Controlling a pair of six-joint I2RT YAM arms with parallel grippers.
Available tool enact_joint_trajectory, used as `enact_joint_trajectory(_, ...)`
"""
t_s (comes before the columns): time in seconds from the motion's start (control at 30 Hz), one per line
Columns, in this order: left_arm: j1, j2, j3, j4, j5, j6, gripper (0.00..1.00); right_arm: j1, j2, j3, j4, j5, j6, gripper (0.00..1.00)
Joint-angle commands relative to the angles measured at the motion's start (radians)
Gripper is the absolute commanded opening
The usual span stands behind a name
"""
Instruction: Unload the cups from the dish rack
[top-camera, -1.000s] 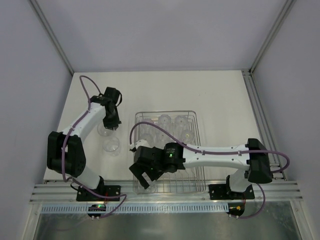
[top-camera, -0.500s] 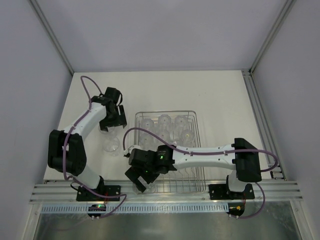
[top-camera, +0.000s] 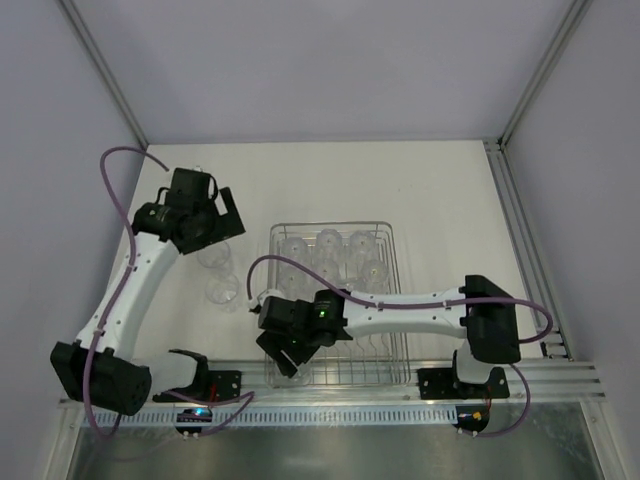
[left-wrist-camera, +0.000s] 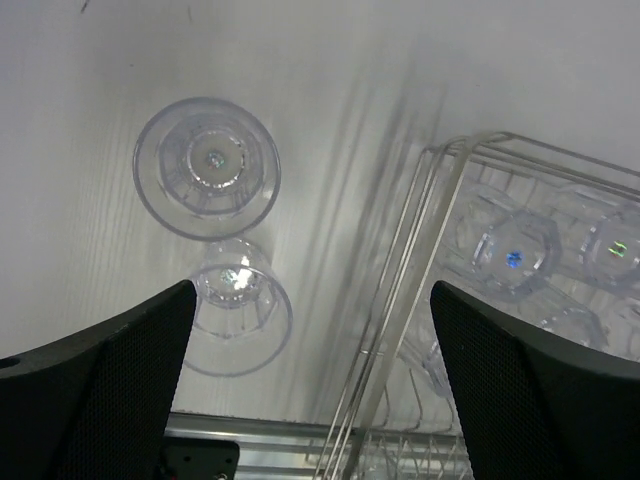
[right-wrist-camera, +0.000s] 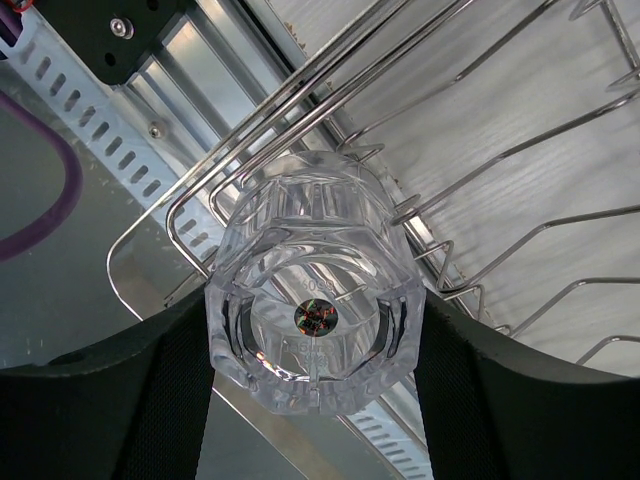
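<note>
The silver wire dish rack (top-camera: 330, 224) sits mid-table, with several clear cups (top-camera: 330, 246) upside down in its far half. My right gripper (top-camera: 284, 356) is low in the rack's near-left corner, shut on one clear cup (right-wrist-camera: 315, 320) whose base faces the wrist camera; black fingers (right-wrist-camera: 170, 400) press both its sides. My left gripper (top-camera: 207, 226) hangs open above the table left of the rack, holding nothing. Under it stand two cups on the table, one farther (left-wrist-camera: 207, 165) and one nearer (left-wrist-camera: 237, 305). The left wrist view also shows the rack's rim (left-wrist-camera: 420, 260) and cups inside (left-wrist-camera: 510, 255).
The aluminium rail (top-camera: 330, 385) runs along the near table edge just behind the rack's corner (right-wrist-camera: 190, 215). White walls and corner posts (top-camera: 105, 75) enclose the table. The right arm (top-camera: 420, 300) lies across the rack's near half.
My left gripper opened, released a cup onto the table and lifted back to the left. My right gripper went from wide open to shut on the cup in the rack's near-left corner.
</note>
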Motion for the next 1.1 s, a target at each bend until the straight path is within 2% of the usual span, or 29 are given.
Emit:
enact_joint_trajectory(0.0,0.005,-0.133,0.015,-0.028,0.082,-0.051,0.99,-0.008,-0.096,-0.013,0.03,0.003,0.021,0.04)
enact_joint_trajectory(0.03,0.005,-0.162,-0.016,-0.011,0.11,-0.059,0.99,-0.017,-0.126,-0.016,0.026,0.003,0.029,0.04)
enact_joint_trajectory(0.07,0.005,-0.191,-0.036,0.012,0.217,-0.065,1.0,-0.025,-0.189,-0.024,0.021,0.003,0.032,0.04)
enact_joint_trajectory(0.2,0.005,-0.35,-0.172,0.179,0.473,-0.163,1.0,-0.095,-0.373,-0.061,0.006,0.0,0.052,0.04)
enact_joint_trajectory(0.3,0.005,-0.426,-0.281,0.32,0.665,-0.291,0.99,-0.181,-0.517,-0.111,0.018,-0.069,0.06,0.04)
enact_joint_trajectory(0.43,0.005,-0.531,-0.419,0.573,0.817,-0.491,0.99,-0.31,-0.693,-0.202,0.069,-0.155,0.101,0.04)
enact_joint_trajectory(0.5,0.005,-0.568,-0.499,0.751,0.878,-0.625,0.99,-0.396,-0.793,-0.291,0.163,-0.208,0.165,0.04)
enact_joint_trajectory(0.53,0.005,-0.597,-0.525,0.809,0.895,-0.665,0.99,-0.425,-0.823,-0.324,0.206,-0.234,0.193,0.04)
enact_joint_trajectory(0.57,0.004,-0.61,-0.55,0.936,0.911,-0.75,0.99,-0.481,-0.855,-0.399,0.258,-0.269,0.228,0.04)
enact_joint_trajectory(0.63,0.002,-0.647,-0.634,1.068,0.941,-0.838,0.98,-0.522,-0.923,-0.507,0.427,-0.346,0.331,0.04)
enact_joint_trajectory(0.67,-0.001,-0.653,-0.662,1.212,0.948,-0.916,0.98,-0.558,-0.937,-0.536,0.482,-0.366,0.366,0.04)
enact_joint_trajectory(0.7,-0.007,-0.659,-0.683,1.263,0.952,-0.956,0.98,-0.574,-0.944,-0.564,0.582,-0.412,0.395,0.04)
enact_joint_trajectory(0.77,-0.038,-0.659,-0.719,1.355,0.96,-1.005,0.98,-0.6,-0.94,-0.616,0.66,-0.438,0.475,0.04)
enact_joint_trajectory(0.9,-0.134,-0.648,-0.719,1.315,0.94,-0.96,0.97,-0.642,-0.908,-0.659,0.871,-0.494,0.566,0.04)
enact_joint_trajectory(1.07,-0.234,-0.647,-0.737,1.253,0.853,-0.898,0.95,-0.68,-0.863,-0.67,0.98,-0.535,0.612,0.04)
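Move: The last near-row cup, gripped by the right hand in the rack's near-left corner, lies about 25 cm back, 14 cm right and 13 cm below the left hand. A counter cup stands 14 cm beneath that hand; another is 6 cm back of the hand, equally low. The right hand's meeting place is above mid-rack, some 11 cm ahead, 10 cm right and 17 cm up; rack cups stand 16 cm straight ahead and 17 cm ahead, 7 cm right, both about 4 cm below that hand. Up, forward and to the right, the right hand draws its still-gripped cup out of the rack, rising some 17 cm with a brief dip on the way and rolling about 60 degrees until its fingers point left. The wide-open left hand leaves the counter cups, swinging right, back and up, about 15 cm each way, and rolls its fingers round to face the cup's mouth, stopping short of touching. ##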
